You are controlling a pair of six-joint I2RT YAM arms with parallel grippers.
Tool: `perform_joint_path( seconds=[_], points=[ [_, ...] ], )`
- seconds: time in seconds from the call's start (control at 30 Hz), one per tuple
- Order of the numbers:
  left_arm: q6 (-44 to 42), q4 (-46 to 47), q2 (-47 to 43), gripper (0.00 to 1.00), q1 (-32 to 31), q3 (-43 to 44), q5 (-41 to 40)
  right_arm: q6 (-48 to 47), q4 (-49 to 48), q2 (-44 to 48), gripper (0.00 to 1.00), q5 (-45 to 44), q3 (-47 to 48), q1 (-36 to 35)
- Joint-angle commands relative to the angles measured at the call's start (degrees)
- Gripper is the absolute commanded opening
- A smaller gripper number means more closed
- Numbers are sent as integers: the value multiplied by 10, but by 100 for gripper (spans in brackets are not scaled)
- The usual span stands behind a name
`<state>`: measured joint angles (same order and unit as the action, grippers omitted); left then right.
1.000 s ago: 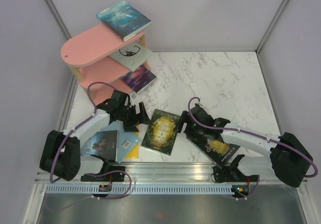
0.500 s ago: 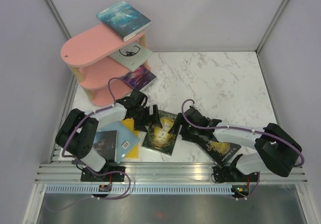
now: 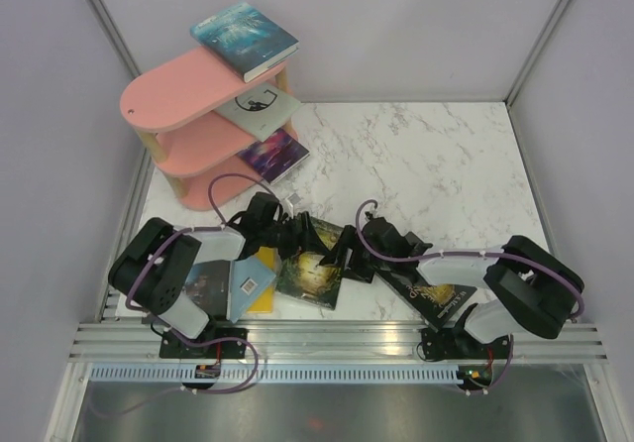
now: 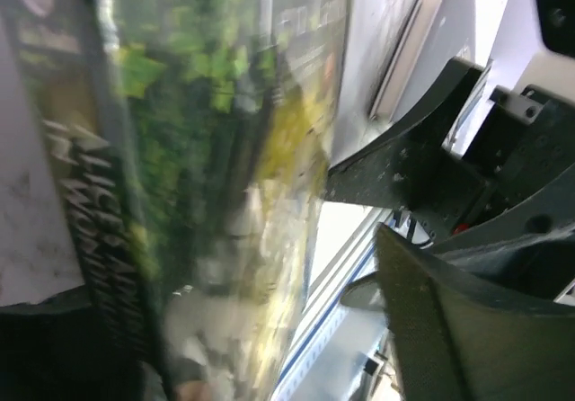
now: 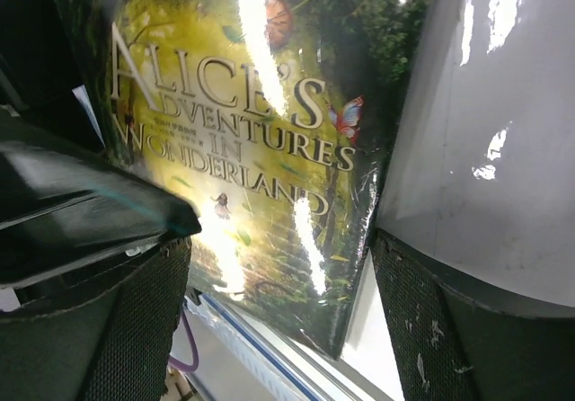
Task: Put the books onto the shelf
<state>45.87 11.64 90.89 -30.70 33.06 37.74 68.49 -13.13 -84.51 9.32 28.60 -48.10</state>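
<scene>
A green-and-gold Alice book lies on the marble table between my two grippers. My left gripper is at its far left edge, open, with the cover close against one side and a gap before the other finger. My right gripper is open at the book's right edge, and the book's corner sits between its pads. The pink shelf holds a teal book, a grey-white book and a purple book.
A stack of dark, light blue and yellow books lies under my left arm. A black book with gold lettering lies under my right arm. Grey walls enclose the table, and an aluminium rail runs along the near edge.
Both grippers have closed in on the green book from either side. The book has shifted and turned slightly. The left jaws have narrowed a little.
</scene>
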Motion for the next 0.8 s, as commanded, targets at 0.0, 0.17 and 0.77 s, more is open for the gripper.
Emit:
perform_joint_path(
  seconds=[0.0,0.17,0.77],
  points=[
    [26,1,-18,74,-32,-37,83,9,65,-28,86,-64,-52,3],
    [20,-33,-47,12,-28,-39,74,23,82,34,86,-76,-86,4],
    [78,-143,-257,2,-9,39,47,59,220,326,88,-106,-76,4]
  ],
)
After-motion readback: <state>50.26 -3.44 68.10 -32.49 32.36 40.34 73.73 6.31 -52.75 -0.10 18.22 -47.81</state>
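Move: Alice's Adventures in Wonderland lies low between the two hands, its middle about 5 cm back, 1 cm left and 2 cm below the left hand, whose open fingers already straddle the spine side. The yellow book is some 16 cm left and 7 cm back, the light blue book about 20 cm left and 7 cm back. From the right hand, Alice is roughly 6 cm left, 4 cm back and 2 cm down; the black book is about 20 cm right and 8 cm back. Back about 5 cm goes the left hand along Alice's spine side, fingers narrowing early from wide to about half open; it then rises some 8 cm and closes almost fully, pinching the book at the spine. The right hand, still open, draws off the book's opposite edge, about 7 cm right with some lift and drift back, turning about 10 degrees clockwise. ##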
